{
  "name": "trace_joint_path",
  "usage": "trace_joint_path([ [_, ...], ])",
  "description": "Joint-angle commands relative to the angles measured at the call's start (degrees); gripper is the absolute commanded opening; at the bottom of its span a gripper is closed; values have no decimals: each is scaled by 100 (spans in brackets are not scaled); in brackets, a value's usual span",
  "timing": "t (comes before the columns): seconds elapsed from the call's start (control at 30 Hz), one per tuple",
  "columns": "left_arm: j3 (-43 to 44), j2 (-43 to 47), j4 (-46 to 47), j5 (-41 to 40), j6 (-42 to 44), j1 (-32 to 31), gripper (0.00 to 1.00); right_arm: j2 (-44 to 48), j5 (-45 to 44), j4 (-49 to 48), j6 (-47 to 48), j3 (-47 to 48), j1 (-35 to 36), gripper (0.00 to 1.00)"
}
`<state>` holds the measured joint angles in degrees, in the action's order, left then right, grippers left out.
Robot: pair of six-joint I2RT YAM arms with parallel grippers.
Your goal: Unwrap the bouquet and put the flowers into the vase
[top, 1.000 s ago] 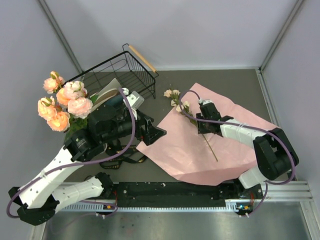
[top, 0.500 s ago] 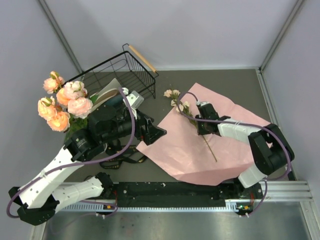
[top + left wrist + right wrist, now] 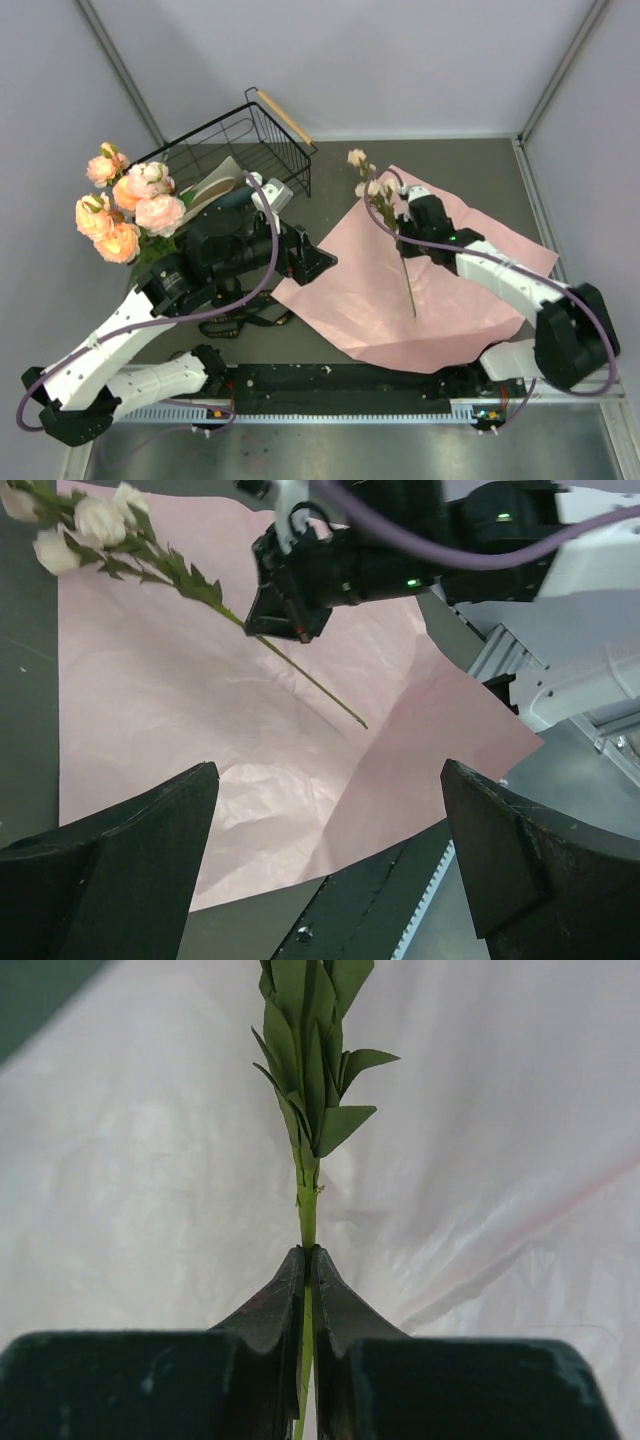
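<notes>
The bouquet's pink paper [image 3: 450, 300] lies unfolded flat on the table. My right gripper [image 3: 404, 236] is shut on the thin green stem of a sprig of small cream buds [image 3: 370, 185] and holds it above the paper. In the right wrist view the stem [image 3: 306, 1210] runs between the closed fingers, with leaves [image 3: 310, 1050] above. Peach and pink roses [image 3: 125, 208] stand at the far left; their base and the vase are hidden behind my left arm. My left gripper [image 3: 322, 262] hangs open over the paper's left edge, with nothing between its fingers [image 3: 120, 860].
A black wire basket [image 3: 235, 140] with a wooden handle [image 3: 285, 117] stands at the back left, close behind my left arm. Grey walls close in the table on three sides. The metal rail [image 3: 350, 385] with the arm bases runs along the near edge.
My right gripper has shut on the sprig's stem and lifted it off the paper, the buds swinging toward the back. The left arm has shifted only slightly.
</notes>
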<state>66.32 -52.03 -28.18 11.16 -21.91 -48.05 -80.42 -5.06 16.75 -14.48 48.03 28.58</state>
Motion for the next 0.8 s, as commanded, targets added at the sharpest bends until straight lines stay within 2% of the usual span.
trace_joint_path([
  [0.0,100,-27,375,-202,-138,6,99,1168,584,-14,174,444,95,0],
  [0.1,74,-18,472,-202,-217,6,99,1783,1409,-75,95,321,95,0],
  [0.23,-31,157,665,-307,-410,33,99,2434,2780,-637,-309,-126,87,0],
  [0.3,-128,420,874,-613,-620,42,99,2829,3807,-1549,-783,-626,95,0],
  [0.37,-400,667,1103,-1026,-787,76,99,3075,4396,-2504,-1317,-1109,148,0],
  [0.43,-715,1036,1595,-1072,-1016,173,99,3296,4566,-2843,-1574,-1322,209,0],
  [0.53,-1033,1318,2079,-993,-1315,235,90,3436,4786,-2976,-1742,-1419,341,0],
  [0.57,-1069,1336,2106,-1019,-1403,244,77,3480,4847,-2976,-1760,-1419,402,0],
  [0.67,-1218,1388,2264,-1063,-1632,252,62,3595,4918,-3037,-1839,-1375,473,0],
  [0.77,-1446,1494,2475,-1379,-1834,261,61,3621,5050,-3169,-1927,-1331,508,0],
])
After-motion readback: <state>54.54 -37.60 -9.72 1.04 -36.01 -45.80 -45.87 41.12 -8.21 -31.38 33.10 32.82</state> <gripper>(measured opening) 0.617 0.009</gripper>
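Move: The white flower is already pinched in the right fingers; its middle lies about 17 cm ahead of the open left hand, 17 cm to its right and 25 cm below. From the right hand, the left gripper is some 18 cm left, 14 cm back and 26 cm above; the pink paper's middle lies 7 cm below, 3 cm back and 4 cm right. From the left hand, the vase stands roughly 30 cm left and 6 cm ahead, 25 cm lower; the black ribbon is 20 cm left, 1 cm ahead, 33 cm lower. The white flower, still pinched by its stem in the right fingers, is carried fast off the paper towards the left gripper: first steeply up, then back and left, about 18 cm up, 15 back and 10 left overall, while the right fingers swing from steeply down to level and leftward. The left hand makes room, rising some 6 cm and going 4 cm left, tilting its fingers up to about level and partly closing them on nothing. ##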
